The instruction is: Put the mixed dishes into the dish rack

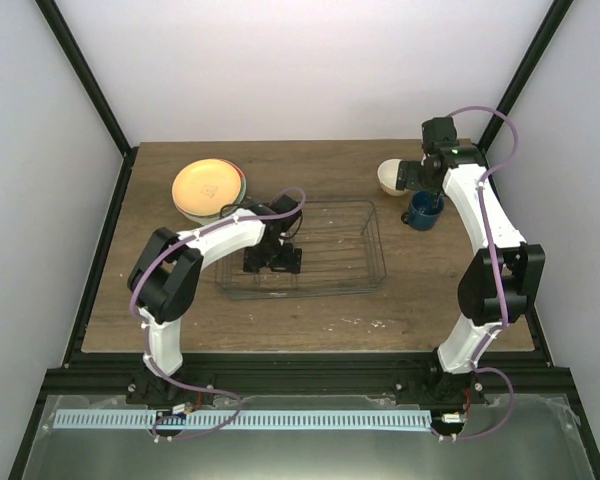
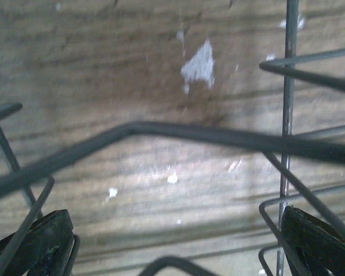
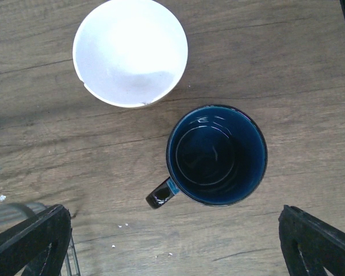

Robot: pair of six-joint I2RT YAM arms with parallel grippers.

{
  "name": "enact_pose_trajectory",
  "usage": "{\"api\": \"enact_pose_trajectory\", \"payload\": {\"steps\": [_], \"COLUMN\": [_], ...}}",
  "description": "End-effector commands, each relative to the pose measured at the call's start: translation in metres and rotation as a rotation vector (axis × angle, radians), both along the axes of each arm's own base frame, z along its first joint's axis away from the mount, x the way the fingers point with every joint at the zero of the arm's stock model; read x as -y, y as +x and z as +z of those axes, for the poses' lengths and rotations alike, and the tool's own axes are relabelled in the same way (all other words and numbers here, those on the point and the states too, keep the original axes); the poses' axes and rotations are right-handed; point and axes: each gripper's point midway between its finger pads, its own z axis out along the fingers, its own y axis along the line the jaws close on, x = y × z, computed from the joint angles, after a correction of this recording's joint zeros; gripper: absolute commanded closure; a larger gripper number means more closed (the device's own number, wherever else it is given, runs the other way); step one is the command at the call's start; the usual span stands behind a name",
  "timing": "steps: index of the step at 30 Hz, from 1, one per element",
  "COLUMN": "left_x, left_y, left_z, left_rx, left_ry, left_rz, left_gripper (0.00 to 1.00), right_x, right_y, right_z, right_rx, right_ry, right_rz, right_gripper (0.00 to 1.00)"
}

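Note:
A stack of plates [image 1: 210,190] with an orange-yellow one on top lies at the back left of the table. The wire dish rack [image 1: 365,262] sits mid-table, and no dish shows in it. My left gripper [image 1: 272,265] hangs open inside its left half. In the left wrist view the gripper [image 2: 175,253] shows only rack wires [image 2: 218,137] and bare wood between its fingers. The cream bowl [image 1: 390,178] [image 3: 130,52] and dark blue mug [image 1: 421,212] [image 3: 217,154] stand upright at the back right. My right gripper [image 1: 423,182] [image 3: 172,247] hovers open above them, holding nothing. The mug handle [image 3: 161,195] points lower left.
The wooden table [image 1: 310,320] is bounded by black frame posts [image 1: 85,75] and white walls. White specks [image 2: 200,63] mark the wood under the rack. A rack corner [image 3: 72,253] shows at the lower left of the right wrist view.

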Motion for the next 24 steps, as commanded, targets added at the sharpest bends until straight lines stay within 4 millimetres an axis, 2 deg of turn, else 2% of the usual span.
{"api": "enact_pose_trajectory", "payload": {"steps": [1,9,16,24], "left_x": [-0.009,-0.005,-0.015,-0.024], "left_y": [-0.026,-0.059,-0.08,-0.095], "left_z": [0.017,0.028,0.023,0.018], "left_rx": [-0.039,-0.067,-0.099,-0.114], "left_ry": [0.02,0.019,0.028,0.022], "left_rz": [0.025,-0.037,-0.064,-0.068], "left_gripper": [0.0,0.0,0.0,0.0], "right_x": [-0.01,-0.009,-0.004,0.0], "right_y": [0.011,0.016,0.014,0.01], "right_z": [0.016,0.013,0.018,0.024], "right_rx": [0.049,0.05,0.056,0.059], "right_ry": [0.028,0.019,-0.004,-0.018], "right_rz": [0.028,0.024,0.009,-0.006], "right_gripper": [0.0,0.0,0.0,0.0]}}
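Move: The left hand is down inside the dish rack with its fingers spread among the wires; the rack's middle lies about 2 cm ahead and 7 cm to its right, roughly level with it, and the near rim some 8 cm straight back. The plate stack is about 17 cm ahead and 15 cm left, the white bowl some 19 cm ahead and 28 cm right. From the right hand, the rack's middle lies about 13 cm back, 29 cm left and 15 cm below. Still down among the rack's wires with its fingers wide open and pointing down, the left hand draws back about 8 cm towards its own base and the rack's near rim, taking the rack along for part of the way. It rises some 2.5 cm over the first half, then sinks slightly and drifts a little to the left as it goes on back, the wrist barely tilting. ##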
